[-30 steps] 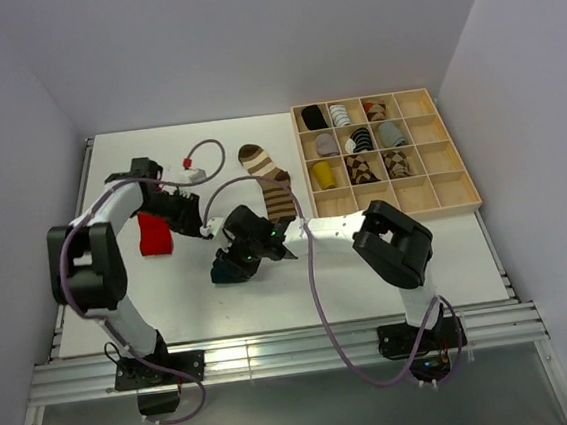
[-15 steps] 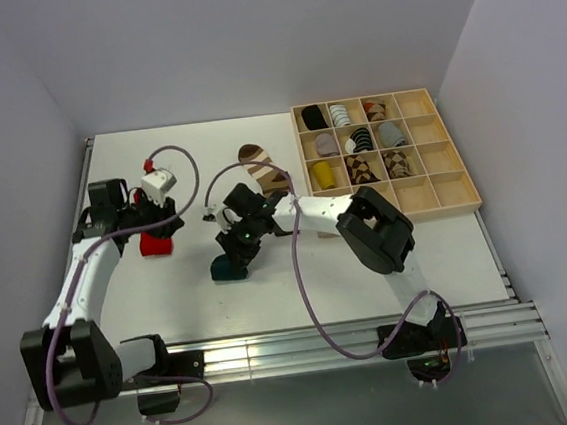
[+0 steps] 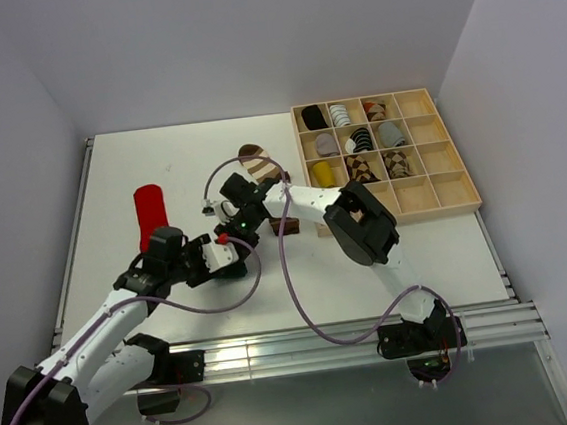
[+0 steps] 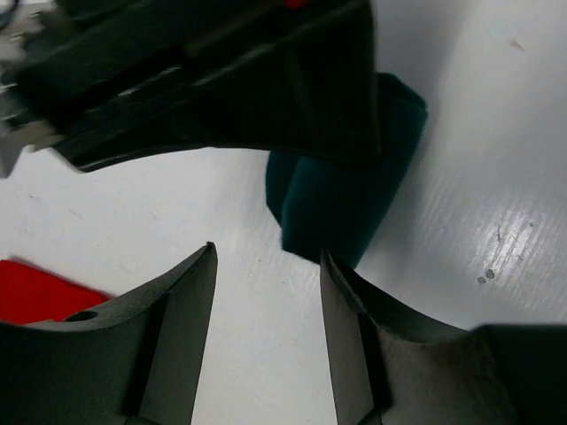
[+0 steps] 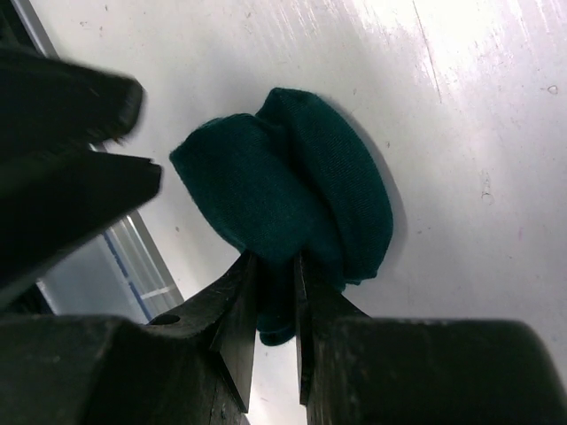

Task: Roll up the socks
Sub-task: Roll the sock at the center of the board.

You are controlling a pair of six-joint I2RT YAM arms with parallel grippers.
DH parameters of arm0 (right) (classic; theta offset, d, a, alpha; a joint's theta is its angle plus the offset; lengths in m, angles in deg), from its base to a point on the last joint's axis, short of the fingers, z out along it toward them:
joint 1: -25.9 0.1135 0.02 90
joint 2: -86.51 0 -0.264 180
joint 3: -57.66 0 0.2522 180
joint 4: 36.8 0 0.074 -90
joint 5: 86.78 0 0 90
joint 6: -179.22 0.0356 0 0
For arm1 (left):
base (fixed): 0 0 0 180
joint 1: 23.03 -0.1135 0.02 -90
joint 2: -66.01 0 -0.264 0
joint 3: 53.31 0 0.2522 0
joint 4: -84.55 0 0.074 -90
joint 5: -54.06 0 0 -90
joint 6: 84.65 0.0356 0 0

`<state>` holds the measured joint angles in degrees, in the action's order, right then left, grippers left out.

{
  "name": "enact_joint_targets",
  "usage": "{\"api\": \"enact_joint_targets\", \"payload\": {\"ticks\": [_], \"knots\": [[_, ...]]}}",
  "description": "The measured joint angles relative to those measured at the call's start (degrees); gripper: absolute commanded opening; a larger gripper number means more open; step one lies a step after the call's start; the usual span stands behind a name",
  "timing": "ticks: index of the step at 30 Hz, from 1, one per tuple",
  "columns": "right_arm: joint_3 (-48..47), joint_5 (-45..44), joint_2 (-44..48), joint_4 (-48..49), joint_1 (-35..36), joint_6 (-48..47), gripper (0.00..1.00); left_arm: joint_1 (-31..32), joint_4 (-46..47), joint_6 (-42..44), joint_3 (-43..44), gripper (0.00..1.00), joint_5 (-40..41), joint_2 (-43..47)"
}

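Observation:
In the right wrist view the dark teal sock (image 5: 292, 186) lies bunched in a thick fold on the white table, and my right gripper (image 5: 275, 261) is shut on its near edge. My left gripper (image 4: 267, 257) is open over bare table with nothing between its fingers. The teal sock (image 4: 345, 204) starts just beyond its right fingertip. From above, both grippers meet mid-table, the left gripper (image 3: 225, 250) below the right gripper (image 3: 237, 227), and they cover the teal sock. The red sock (image 3: 149, 213) lies flat at the left. The striped sock (image 3: 256, 160) shows behind the right arm.
A wooden compartment tray (image 3: 457, 191) stands at the back right with several rolled sock bundles in it. The right arm's body (image 4: 221, 80) fills the top of the left wrist view. The red sock (image 4: 35, 292) shows at that view's lower left.
My left arm has left the red sock, swung to the table's front and come up to the teal sock with its jaws opening. The right gripper has moved slightly back, still holding the teal sock.

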<state>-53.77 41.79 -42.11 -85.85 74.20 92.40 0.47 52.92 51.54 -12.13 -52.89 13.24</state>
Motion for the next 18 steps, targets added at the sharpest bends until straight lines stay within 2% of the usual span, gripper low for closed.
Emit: {"api": "enact_joint_targets", "payload": {"ticks": [12,18], "knots": [[-3.3,3.4,-2.7,-3.3,-1.3,0.7,0.12,13.5,4.4,2.6,-5.2,0.56,8.3,-1.6],[-3.5,4.2,-3.0,-3.5,-1.7,0.9,0.12,16.9,8.3,2.6,-7.1,0.56,11.2,-3.5]]}}
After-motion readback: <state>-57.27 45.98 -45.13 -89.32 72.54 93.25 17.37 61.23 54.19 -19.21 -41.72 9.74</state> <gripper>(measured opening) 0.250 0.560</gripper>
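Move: The rolled part of the green sock lies about 6 cm to the left hand's right, 1 cm farther out and some 5 cm below. The right hand already pinches it, its bulk about 2 cm left of that hand, 1 cm back and 1 cm lower. From the left hand, the brown striped sock is roughly 17 cm ahead and 18 cm right; the red sock about 14 cm ahead and 13 cm left, both some 6 cm below. Down about 4 cm, and back and right about 3 cm each, the left hand sinks towards the rolled end of the green sock, easing off at the end. It turns some 10 degrees clockwise and its left side rises a little, with the fingers staying half open; one fingertip comes close to the sock's edge. The right hand stays in place and keeps its pinch, tipping only about 5 degrees. ##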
